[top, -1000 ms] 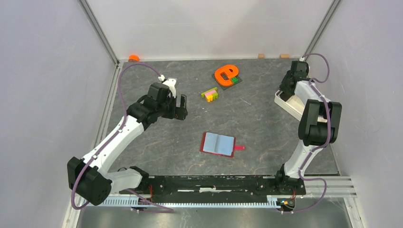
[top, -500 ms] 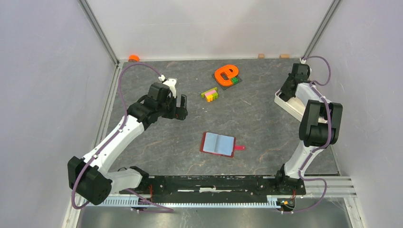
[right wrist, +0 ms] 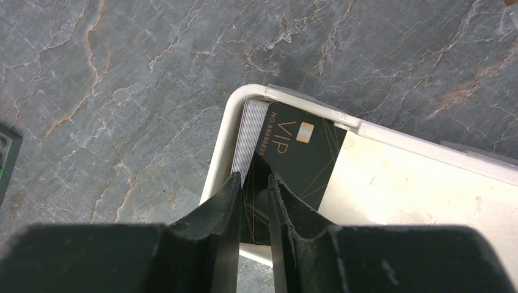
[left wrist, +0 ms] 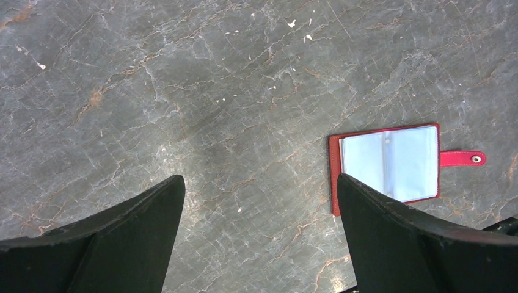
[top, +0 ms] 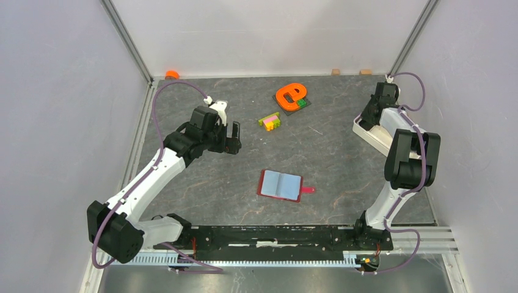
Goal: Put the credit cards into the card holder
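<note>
The card holder (top: 280, 185) lies open on the table centre, light-blue inside up, red snap tab (left wrist: 462, 159) pointing right; it also shows in the left wrist view (left wrist: 389, 162). My left gripper (top: 234, 137) hovers left of it, open and empty (left wrist: 259, 183). The credit cards (right wrist: 299, 152) are a stack leaning in the corner of a white tray (right wrist: 220, 152), with a black "VIP" card on top. My right gripper (right wrist: 253, 177) reaches into that corner, jaws narrowed to a slim gap over the top card's near end. Whether they pinch it does not show.
The white tray (top: 375, 139) sits at the right edge by the wall. An orange letter-shaped piece (top: 289, 94) and multicoloured toy bricks (top: 269, 121) lie at the back centre. A small orange object (top: 171, 74) sits in the back left corner. Walls close in both sides.
The right arm's wrist has barely moved over the tray. The left arm and the card holder have not moved.
</note>
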Tool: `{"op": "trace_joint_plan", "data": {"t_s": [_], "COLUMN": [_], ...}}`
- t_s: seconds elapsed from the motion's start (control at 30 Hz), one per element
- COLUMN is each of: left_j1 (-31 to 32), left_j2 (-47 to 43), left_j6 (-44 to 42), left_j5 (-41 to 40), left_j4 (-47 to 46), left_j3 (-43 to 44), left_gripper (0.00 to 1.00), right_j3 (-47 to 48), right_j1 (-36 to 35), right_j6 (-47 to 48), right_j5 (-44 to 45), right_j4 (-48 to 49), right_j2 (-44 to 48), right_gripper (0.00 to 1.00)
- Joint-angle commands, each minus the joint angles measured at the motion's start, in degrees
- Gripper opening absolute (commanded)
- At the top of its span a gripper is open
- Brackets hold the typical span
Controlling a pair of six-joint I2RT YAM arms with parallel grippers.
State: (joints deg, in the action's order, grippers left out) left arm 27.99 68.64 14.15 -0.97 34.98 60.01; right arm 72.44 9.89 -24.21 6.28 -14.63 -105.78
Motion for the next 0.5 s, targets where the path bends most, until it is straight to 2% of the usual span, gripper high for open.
{"op": "trace_joint_plan", "data": {"t_s": [0.0,0.13,0.37,0.47], "left_j1": [-0.28,-0.30,-0.30,-0.29], "left_j2": [-0.18,-0.19,-0.14,-0.09], "left_j6": [-2.46,-2.46,-2.46,-2.46], "left_j5": [0.53,0.53,0.45,0.45], "left_j4": [-1.34,-1.40,-1.32,-1.36], "left_j3": [0.28,0.28,0.27,0.20], "left_gripper": [1.00,1.00,1.00,1.00], "right_j3": [-1.95,-1.17,-1.31,-2.15], "right_j1": [0.26,0.48,0.92,1.30], "right_j6": [0.62,0.76,1.06,1.21], "right_j5": [-0.30,-1.13,-2.35,-1.85], "right_j4": [-2.26,-3.07,-4.24,-4.40], "right_j2": [0.06,-0.85,-0.07,1.77], "right_gripper": [0.25,0.24,0.05,0.00]}}
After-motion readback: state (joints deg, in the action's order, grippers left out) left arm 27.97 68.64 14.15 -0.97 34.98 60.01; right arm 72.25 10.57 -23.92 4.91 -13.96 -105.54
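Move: The black card on the front of the stack is right at the right fingertips: its middle is about 2 cm to the right, 1 cm back and 2 cm below. The remaining white-edged cards stand about 1 cm left and 1 cm ahead, slightly lower. The white box's middle is some 8 cm right and 6 cm back, and the open card holder is about 37 cm left and 23 cm back. From the left hand, the black card is roughly 19 cm ahead, 56 cm right and 13 cm below. Holding almost still over the left end of the white box, with barely any turn of the wrist, the right hand closes its fingers smoothly from a bit over a quarter open to nearly shut. The tips straddle the black card's left, upper edge and come together on it, pinching it; the hand itself shifts by less than half a centimetre. ##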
